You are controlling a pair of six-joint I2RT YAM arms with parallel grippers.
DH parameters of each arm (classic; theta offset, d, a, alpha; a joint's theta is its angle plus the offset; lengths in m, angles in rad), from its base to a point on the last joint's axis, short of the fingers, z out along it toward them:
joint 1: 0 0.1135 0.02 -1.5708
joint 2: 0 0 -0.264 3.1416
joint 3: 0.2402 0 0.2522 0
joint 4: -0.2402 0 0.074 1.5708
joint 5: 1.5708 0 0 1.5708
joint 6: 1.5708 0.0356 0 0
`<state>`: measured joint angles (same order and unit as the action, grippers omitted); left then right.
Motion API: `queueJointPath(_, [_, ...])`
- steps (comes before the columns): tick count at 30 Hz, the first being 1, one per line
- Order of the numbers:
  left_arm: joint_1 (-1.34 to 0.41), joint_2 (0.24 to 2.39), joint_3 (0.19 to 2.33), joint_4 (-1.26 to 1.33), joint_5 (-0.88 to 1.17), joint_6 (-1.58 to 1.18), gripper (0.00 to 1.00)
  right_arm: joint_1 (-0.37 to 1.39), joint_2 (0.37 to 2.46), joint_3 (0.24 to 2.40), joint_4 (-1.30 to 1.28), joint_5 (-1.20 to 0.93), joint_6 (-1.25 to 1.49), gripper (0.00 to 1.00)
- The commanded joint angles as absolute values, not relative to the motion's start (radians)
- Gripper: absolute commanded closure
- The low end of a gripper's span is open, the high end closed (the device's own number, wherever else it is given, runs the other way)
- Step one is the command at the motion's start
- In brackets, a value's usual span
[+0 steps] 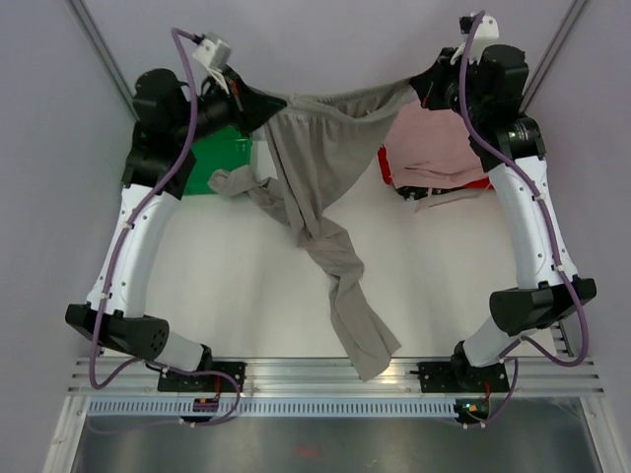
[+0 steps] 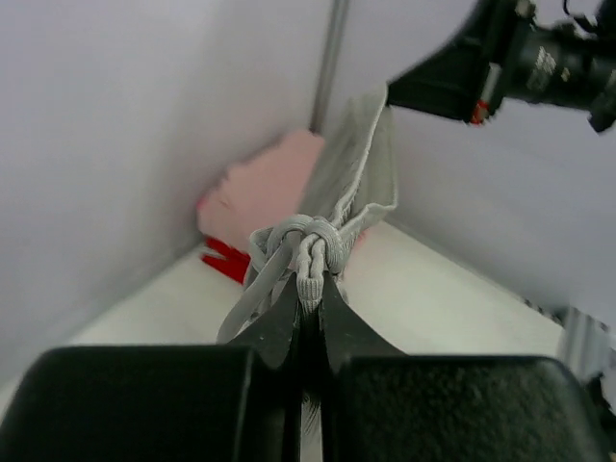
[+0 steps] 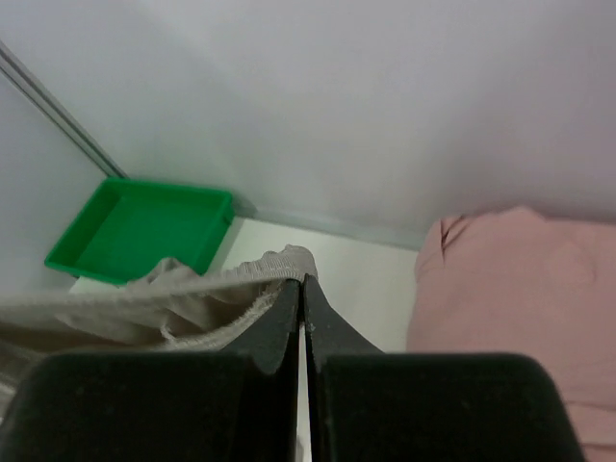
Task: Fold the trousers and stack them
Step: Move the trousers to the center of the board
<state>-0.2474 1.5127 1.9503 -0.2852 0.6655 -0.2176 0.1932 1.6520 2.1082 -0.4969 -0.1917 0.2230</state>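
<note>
The grey-beige trousers [image 1: 320,168] hang by their waistband, stretched between my two grippers above the far part of the table. My left gripper [image 1: 264,106] is shut on the left end of the waistband, where the knotted drawstring [image 2: 303,245] bunches at the fingertips. My right gripper [image 1: 416,87] is shut on the waistband's right end [image 3: 279,262]. One leg [image 1: 355,315] trails down twisted toward the near edge, its end lying over the aluminium rail, the other toward the green tray. In the left wrist view the right gripper [image 2: 399,96] shows at the top right with the fabric.
A green tray [image 1: 222,163] sits at the far left, partly behind the left arm. A pile of pale pink garments [image 1: 434,148] on something red [image 1: 449,197] lies at the far right. Grey walls enclose the table on three sides.
</note>
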Motion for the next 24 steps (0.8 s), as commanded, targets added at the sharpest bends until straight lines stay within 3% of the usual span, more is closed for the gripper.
queueJointPath(1, [-0.346,1.401,1.711,-0.242,0.763,-0.204,0.98,0.176,1.620,1.942,-0.503,-0.207,0.285,1.00])
queueJointPath(5, [-0.532,1.338,1.461,-0.448,0.549,0.108,0.98,0.178,1.562,1.712,-0.424,-0.287,0.337,1.00])
queueJointPath(13, [-0.569,1.229,1.039,-0.281,0.557,-0.004,0.97,0.183,1.433,1.235,-0.311,-0.299,0.311,1.00])
queueJointPath(16, [-0.571,1.233,1.041,-0.308,0.549,-0.025,0.69,0.186,1.431,1.167,-0.339,-0.273,0.285,1.00])
queueJointPath(17, [-0.571,1.238,1.054,-0.324,0.548,-0.017,0.34,0.192,1.437,1.161,-0.345,-0.268,0.276,1.00])
queueJointPath(18, [-0.572,1.242,1.066,-0.342,0.534,-0.017,0.23,0.195,1.440,1.155,-0.351,-0.267,0.269,1.00])
queueJointPath(22, [-0.571,1.265,1.120,-0.339,0.485,-0.002,0.06,0.212,1.462,1.149,-0.338,-0.273,0.244,1.00])
queueJointPath(24, [-0.571,1.285,1.167,-0.337,0.466,-0.002,0.03,0.218,1.485,1.157,-0.339,-0.279,0.248,1.00])
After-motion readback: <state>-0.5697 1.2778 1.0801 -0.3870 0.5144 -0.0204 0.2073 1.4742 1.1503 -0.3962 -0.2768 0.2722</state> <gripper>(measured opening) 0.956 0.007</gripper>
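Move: Both hands still hold the trousers' waist, stretched between them. The middle of the board they are lowered to is about 5 cm to the left hand's right, level ahead, some 48 cm below. The green bin is 20 cm ahead of that hand and 28 cm to its left. From the right hand the board's middle is 10 cm back, 18 cm left, 45 cm down; the pink cloth pile is 10 cm ahead, 9 cm right. Down fast and then back towards themselves, both hands swing the stretched waist onto the middle of the board, dropping a good 30 cm and drawing back roughly 10 while the fingers tip steeply downward. The left drifts to the right on the way, then opens wide near the bottom, lets go and lifts slightly; the right keeps its pinch on its waist corner and settles low. ##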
